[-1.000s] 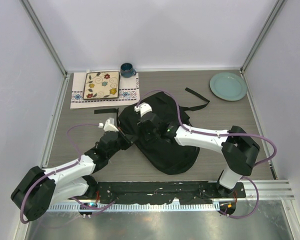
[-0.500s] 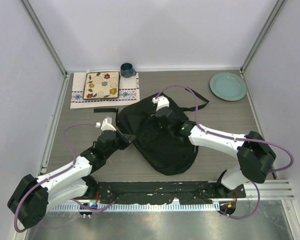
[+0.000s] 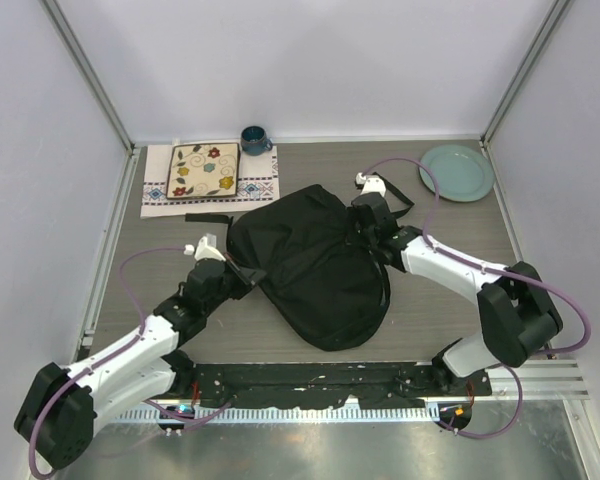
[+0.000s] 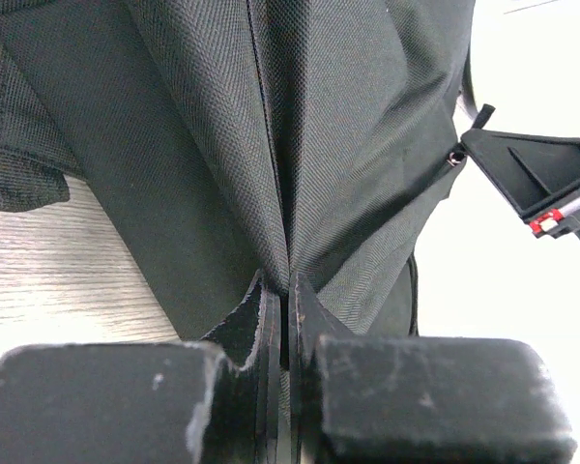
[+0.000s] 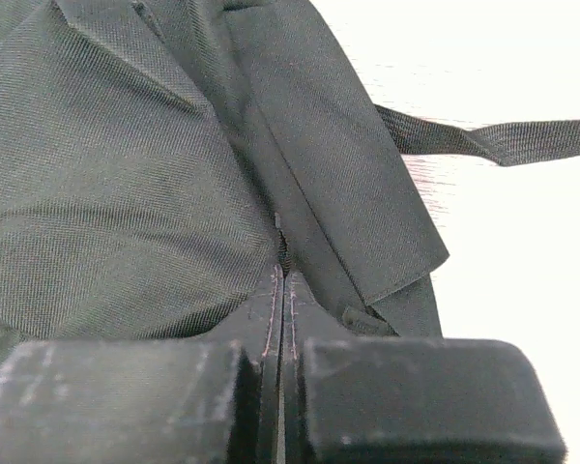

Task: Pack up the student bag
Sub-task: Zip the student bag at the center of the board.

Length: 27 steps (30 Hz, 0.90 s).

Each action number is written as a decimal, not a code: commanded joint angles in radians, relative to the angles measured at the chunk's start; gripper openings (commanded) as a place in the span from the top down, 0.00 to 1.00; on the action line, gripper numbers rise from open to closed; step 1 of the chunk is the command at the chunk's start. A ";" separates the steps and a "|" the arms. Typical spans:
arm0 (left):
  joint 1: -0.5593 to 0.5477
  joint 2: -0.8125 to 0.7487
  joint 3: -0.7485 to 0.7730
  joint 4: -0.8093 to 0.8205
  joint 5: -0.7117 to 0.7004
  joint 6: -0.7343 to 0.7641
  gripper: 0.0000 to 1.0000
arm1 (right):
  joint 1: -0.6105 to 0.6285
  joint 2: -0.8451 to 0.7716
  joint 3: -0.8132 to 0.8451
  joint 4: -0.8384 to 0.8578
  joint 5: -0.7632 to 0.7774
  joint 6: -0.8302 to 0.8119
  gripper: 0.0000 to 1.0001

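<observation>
The student bag [image 3: 315, 275], a big black fabric backpack, lies on the middle of the table with its rounded end toward the arms. My left gripper [image 3: 244, 272] is shut on a fold of fabric at the bag's left edge; in the left wrist view the cloth [image 4: 222, 145] runs up from between the closed jaws [image 4: 285, 290]. My right gripper [image 3: 364, 228] is shut on the bag's upper right edge. The right wrist view shows its jaws [image 5: 282, 275] pinched on a seam of the bag [image 5: 106, 174], with a strap [image 5: 503, 140] trailing off to the right.
A teal plate [image 3: 457, 172] sits at the back right. A dark blue mug [image 3: 254, 139] and a flower-patterned square tray [image 3: 203, 171] on a cloth mat [image 3: 263, 190] are at the back left. Loose black straps [image 3: 395, 195] [image 3: 208, 218] lie beside the bag.
My right gripper has travelled from the bag's middle to its upper right edge, drawing the fabric with it. The left arm has pulled back slightly to the left, still holding the bag.
</observation>
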 commanded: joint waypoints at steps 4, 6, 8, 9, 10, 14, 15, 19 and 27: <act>0.053 0.012 0.052 -0.067 0.015 0.111 1.00 | -0.086 0.006 -0.022 0.049 0.118 0.016 1.00; 0.057 0.062 0.104 -0.105 0.032 0.168 1.00 | -0.086 -0.037 -0.055 0.036 0.127 0.045 1.00; 0.059 0.119 0.167 -0.127 0.043 0.216 1.00 | -0.086 -0.098 -0.086 0.023 0.125 0.084 1.00; 0.059 0.136 0.189 -0.149 0.041 0.255 1.00 | -0.086 -0.118 -0.118 0.016 0.129 0.101 1.00; 0.060 0.151 0.210 -0.157 0.038 0.274 1.00 | -0.086 -0.144 -0.134 0.006 0.129 0.117 1.00; 0.103 0.254 0.345 -0.182 0.124 0.380 1.00 | -0.086 -0.244 -0.219 -0.036 0.093 0.198 1.00; 0.131 0.298 0.368 -0.196 0.149 0.392 1.00 | -0.086 -0.273 -0.232 -0.033 0.078 0.215 1.00; 0.172 0.358 0.437 -0.220 0.210 0.411 0.94 | -0.086 -0.299 -0.249 -0.037 0.021 0.227 1.00; 0.175 0.237 0.373 -0.294 0.138 0.368 0.11 | -0.086 -0.391 -0.181 -0.140 0.081 0.204 0.38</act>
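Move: The left hand already pinches the student bag's left edge, with the bag's middle about 10 cm to its right, level ahead, and some 5 cm lower. From the right hand, closed on the far right part of the zip seam, that middle is about 8 cm back and 10 cm left. The left strap lies 12 cm ahead and 11 cm left of the left hand; the right strap is 8 cm ahead and 9 cm right of the right hand, the plate 13 cm ahead and 23 cm right. Forward about 5 cm goes the left hand, still pinching the bag's left edge, while the right draws its side of the bag back and to the right, about 5 cm each way, after a slight dip. Both wrists roll left-side-up and turn clockwise some 10 degrees; then both sets of fingers open and let the cloth go. ##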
